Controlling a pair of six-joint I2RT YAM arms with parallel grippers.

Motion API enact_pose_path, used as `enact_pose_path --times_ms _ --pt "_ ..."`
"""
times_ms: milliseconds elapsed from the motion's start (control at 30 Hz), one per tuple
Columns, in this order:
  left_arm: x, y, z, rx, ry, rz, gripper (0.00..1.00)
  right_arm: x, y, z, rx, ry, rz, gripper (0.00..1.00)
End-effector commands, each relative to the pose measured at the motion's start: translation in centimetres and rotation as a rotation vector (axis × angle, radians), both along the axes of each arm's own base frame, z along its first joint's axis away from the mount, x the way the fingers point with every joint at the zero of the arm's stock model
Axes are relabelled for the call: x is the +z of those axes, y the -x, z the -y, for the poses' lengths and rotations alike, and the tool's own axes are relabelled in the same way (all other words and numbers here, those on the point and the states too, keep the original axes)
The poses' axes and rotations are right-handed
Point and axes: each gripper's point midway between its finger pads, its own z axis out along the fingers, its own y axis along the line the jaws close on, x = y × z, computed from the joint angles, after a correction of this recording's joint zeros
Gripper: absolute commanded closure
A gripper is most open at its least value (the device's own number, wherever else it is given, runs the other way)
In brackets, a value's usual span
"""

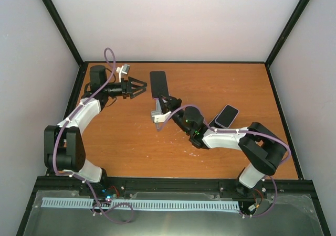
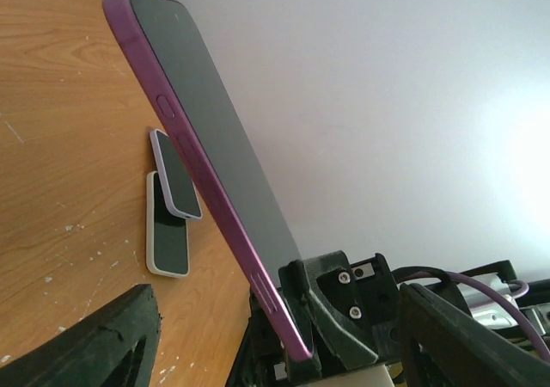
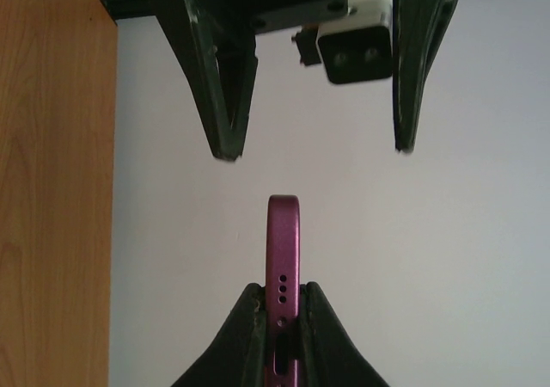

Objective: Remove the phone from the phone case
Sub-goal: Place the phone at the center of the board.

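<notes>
The phone (image 1: 158,83), dark-screened and in a magenta phone case (image 3: 284,232), is held up off the table. My right gripper (image 1: 164,100) is shut on its lower end, with a black finger (image 3: 245,335) pressed to each face of the case. In the left wrist view the cased phone (image 2: 215,155) slants up from the right gripper's fingers (image 2: 331,305). My left gripper (image 1: 140,87) stands open just left of the phone. Its fingertips (image 3: 222,142) are spread wide beyond the case's free end and touch nothing.
Two more phones lie stacked on the wooden table (image 1: 121,136) at the right: one with a lavender rim (image 1: 227,115) on top of one in a white case (image 2: 168,232). Black frame posts and pale walls close in the table.
</notes>
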Motion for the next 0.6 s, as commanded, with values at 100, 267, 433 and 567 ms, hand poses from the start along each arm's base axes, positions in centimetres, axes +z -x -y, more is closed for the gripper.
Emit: enact_pose_path --times_ms 100,267,433,567 --pt "0.7 0.7 0.9 -0.056 0.028 0.001 0.33 5.2 1.8 -1.7 0.042 -0.090 0.189 0.97" --pt "0.5 0.6 1.3 -0.068 0.028 -0.009 0.43 5.3 2.6 -2.5 0.067 -0.088 0.231 0.97" --pt "0.0 0.5 1.4 -0.060 0.026 -0.037 0.62 5.6 3.5 -2.8 0.085 -0.087 0.297 0.97" --pt "-0.3 0.4 1.3 -0.053 0.027 -0.048 0.79 5.3 4.1 -2.9 0.102 -0.079 0.316 0.96"
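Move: From the open left hand, the phone's middle is roughly 7 cm to the right and 1 cm ahead, about level, its near long edge only some 3 cm off. The empty case lies on the board about 8 cm right of that hand, 2 cm ahead and 24 cm below. The right hand already holds the phone by its end, the middle 6 cm ahead and 1 cm left; the left fingers are 5 cm ahead and 8 cm left. Leftward and back, about 4 cm in all and slightly rising, the right hand carries the phone into the left gripper, tipping its fingers up some 10 degrees and keeping its pinch on the end. The left hand eases about 1 cm right to meet it and closes from nearly wide to about a quarter open, one finger above and one below the phone's near long edge. ##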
